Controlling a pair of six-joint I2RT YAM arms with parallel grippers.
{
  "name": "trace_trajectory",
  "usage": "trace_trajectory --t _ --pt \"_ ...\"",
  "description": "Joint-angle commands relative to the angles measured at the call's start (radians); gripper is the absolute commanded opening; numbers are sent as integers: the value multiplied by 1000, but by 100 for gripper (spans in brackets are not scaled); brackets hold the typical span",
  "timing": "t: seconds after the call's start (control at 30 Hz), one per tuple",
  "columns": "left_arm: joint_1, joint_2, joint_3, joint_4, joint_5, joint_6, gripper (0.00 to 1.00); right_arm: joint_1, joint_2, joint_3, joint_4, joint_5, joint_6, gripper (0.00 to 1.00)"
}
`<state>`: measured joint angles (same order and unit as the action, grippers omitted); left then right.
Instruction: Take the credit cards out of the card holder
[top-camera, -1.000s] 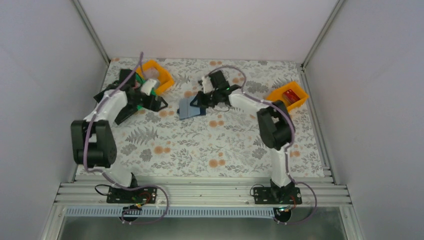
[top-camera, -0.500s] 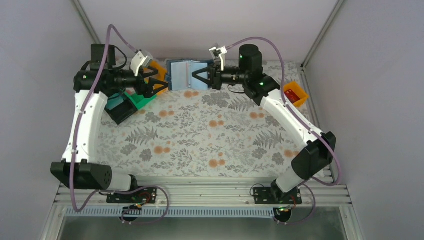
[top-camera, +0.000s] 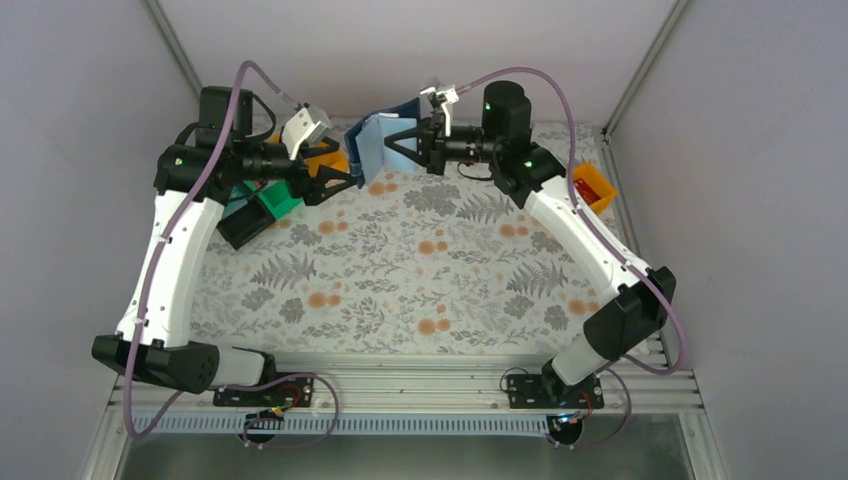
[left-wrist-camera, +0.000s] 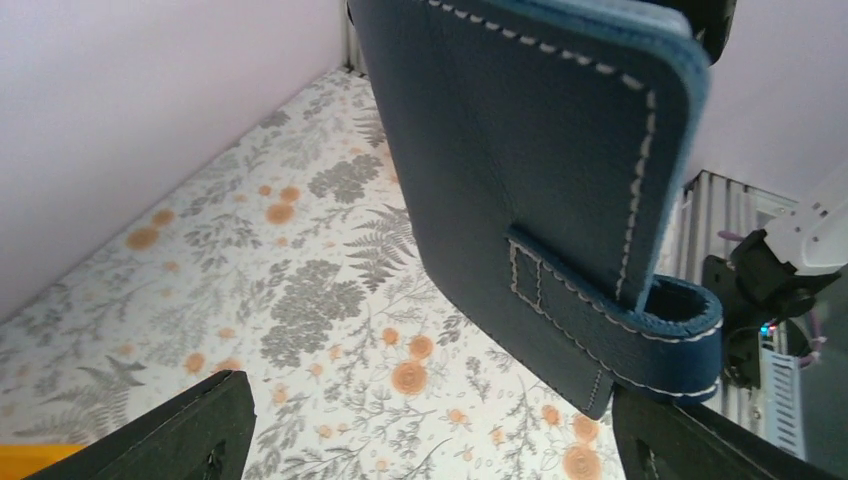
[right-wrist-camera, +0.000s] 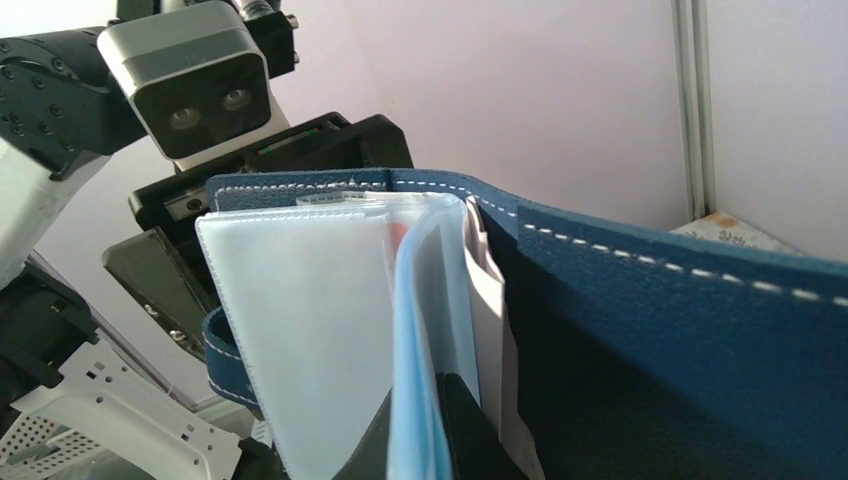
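My right gripper (top-camera: 393, 141) holds the card holder (top-camera: 378, 143) up in the air near the back wall, shut on a light blue inner leaf (right-wrist-camera: 415, 330). The holder (right-wrist-camera: 640, 330) hangs part open, navy outside. A pale credit card edge (right-wrist-camera: 487, 310) stands in its pockets, and a reddish patch (right-wrist-camera: 397, 237) shows behind a clear sleeve. My left gripper (top-camera: 345, 180) is open, just left of the holder. In the left wrist view its dark fingers (left-wrist-camera: 190, 432) sit wide apart, and the holder's navy cover (left-wrist-camera: 520, 150) and strap loop (left-wrist-camera: 665, 335) hang over the right finger.
An orange bin (top-camera: 328, 160), a green bin (top-camera: 275, 205) and a black bin (top-camera: 233, 228) sit under the left arm at the back left. Another orange bin (top-camera: 592, 186) with something red in it stands at the back right. The floral mat (top-camera: 420, 280) covers the table.
Both arms have risen from the table, the right one lifting the holder into the air. In the last half second the holder swung partly closed and my left gripper moved right, up to it.
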<state>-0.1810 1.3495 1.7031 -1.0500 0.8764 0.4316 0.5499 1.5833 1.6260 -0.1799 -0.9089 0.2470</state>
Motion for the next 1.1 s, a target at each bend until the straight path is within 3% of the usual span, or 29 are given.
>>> trace_trajectory --t 0.0,0.1,0.2,0.4,0.73,0.77,0.9,1.07 --pt "-1 -46 42 -17 -82 85 91 4 -44 45 -7 11 -24 4" --pt "-1 -56 42 -5 -118 80 92 5 -42 51 -3 -13 -22 4" --pt "-1 -41 67 -12 -138 72 79 4 -43 62 -10 -9 -28 4" --pt "0 -67 100 -84 -156 177 85 4 -48 79 -24 -7 -29 4" --pt "0 -37 92 29 -54 62 80 5 -45 84 -19 -26 -20 4" --pt "-1 -36 82 49 -66 50 78 5 -45 84 -17 -32 -21 4" --pt "0 -25 76 59 -114 58 49 5 -49 86 -29 -38 -37 4" --pt "-1 -40 81 22 -92 117 33 5 -53 84 -37 -42 -53 4"
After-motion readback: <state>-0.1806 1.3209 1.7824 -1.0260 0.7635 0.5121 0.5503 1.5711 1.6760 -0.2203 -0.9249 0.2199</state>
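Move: Just off the left fingertips is the strap of the card holder, about 2 cm to the right of the left hand, 2 cm back and 1 cm lower. The holder's middle is some 5 cm to that hand's right and 4 cm farther out; the clear sleeve in the right fingers is about 6 cm right and 3 cm ahead of it. From the right hand, the strap is roughly 4 cm left, 5 cm back and 2 cm lower. Rising about 3.5 cm and easing a little to the left, the open left hand rolls some 10 degrees as its fingers come up around the strapped edge of the card holder, then close more than halfway with the strap between them. The right fingers keep their pinch on the clear sleeve and lift about 2 cm. ##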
